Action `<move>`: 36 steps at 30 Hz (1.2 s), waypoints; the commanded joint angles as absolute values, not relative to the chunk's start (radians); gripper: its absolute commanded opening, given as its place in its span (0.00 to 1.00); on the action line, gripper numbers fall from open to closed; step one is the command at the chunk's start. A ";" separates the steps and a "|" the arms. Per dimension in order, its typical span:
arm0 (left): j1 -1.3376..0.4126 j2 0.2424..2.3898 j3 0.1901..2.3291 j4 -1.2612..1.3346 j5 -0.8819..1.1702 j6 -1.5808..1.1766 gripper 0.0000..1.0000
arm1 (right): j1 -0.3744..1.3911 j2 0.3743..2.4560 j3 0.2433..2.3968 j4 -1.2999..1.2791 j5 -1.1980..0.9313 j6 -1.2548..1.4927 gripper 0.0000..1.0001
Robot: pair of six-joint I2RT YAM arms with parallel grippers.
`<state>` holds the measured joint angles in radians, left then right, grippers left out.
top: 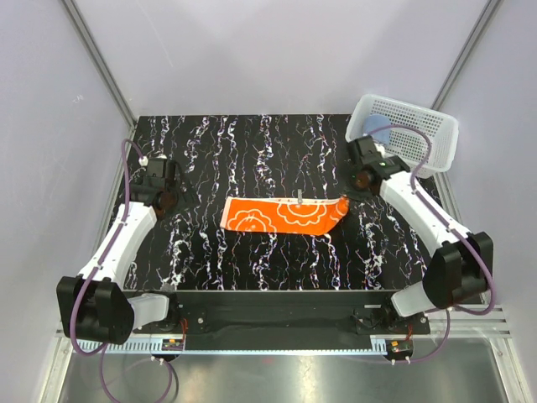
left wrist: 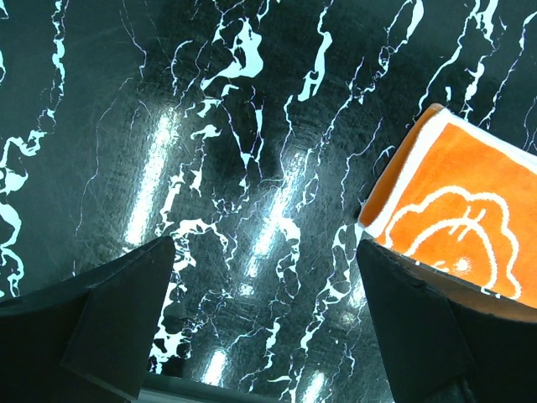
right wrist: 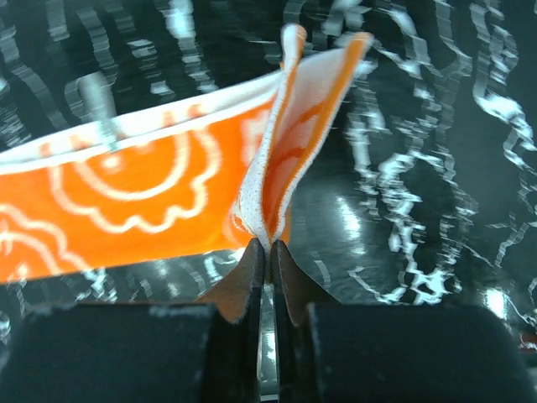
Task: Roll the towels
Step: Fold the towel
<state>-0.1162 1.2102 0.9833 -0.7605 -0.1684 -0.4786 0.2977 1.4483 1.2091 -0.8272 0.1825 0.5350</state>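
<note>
The orange towel (top: 281,216) with white flower patterns lies flat in the middle of the black marbled table, long side running left to right. My right gripper (top: 345,202) is shut on its right end, and that end is pinched into a raised fold (right wrist: 289,143) just above the fingertips (right wrist: 252,269). My left gripper (left wrist: 267,252) stands open above bare table, a little left of the towel's left end (left wrist: 470,210), with nothing between its fingers. A light blue towel (top: 375,131) shows partly inside the basket, behind the right arm.
A white mesh basket (top: 436,147) stands at the back right corner of the table. A small grey loop (top: 299,200) sticks out at the orange towel's far edge. Pale walls and metal rails enclose the table.
</note>
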 commanded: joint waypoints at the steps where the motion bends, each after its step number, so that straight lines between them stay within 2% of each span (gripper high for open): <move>1: -0.110 1.180 0.977 -0.729 -0.150 -0.471 0.96 | 0.406 1.505 1.355 -0.897 0.268 0.552 0.00; 8: -0.110 1.170 0.976 -0.729 -0.143 -0.469 0.96 | 0.647 1.733 1.649 -0.974 0.322 0.572 0.00; 18: -0.109 1.157 0.969 -0.727 -0.141 -0.468 0.96 | 0.799 1.986 2.032 -1.077 0.331 0.574 0.00; 24: -0.107 1.149 0.968 -0.729 -0.144 -0.469 0.96 | 0.862 2.074 2.138 -1.098 0.330 0.575 0.00; 36: -0.103 1.143 0.966 -0.729 -0.138 -0.469 0.96 | 0.940 2.160 2.195 -1.060 0.302 0.587 0.00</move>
<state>-0.1093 1.1706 0.9710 -0.7570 -0.1543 -0.4786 0.9157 2.1403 2.1368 -1.0821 0.2966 0.5735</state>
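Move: Some 41 cm to the left of the right hand, about level with it and 13 cm below, lies the left end of the orange towel; this hand already holds the towel's right end up off the table. The towel's white tag is about 16 cm left and 5 cm ahead, while the basket stands some 18 cm right and 25 cm ahead. From the left hand, the towel's left end is about 13 cm right, level, 13 cm down. Sweeping left over the lying towel, the right hand carries the pinched right end about 28 cm towards the left end, fast at first, then slowing. It bows some 3 cm forward and 4 cm up, then eases back and sinks about 2 cm, turning some 30 degrees counter-clockwise with the fingers kept shut. ##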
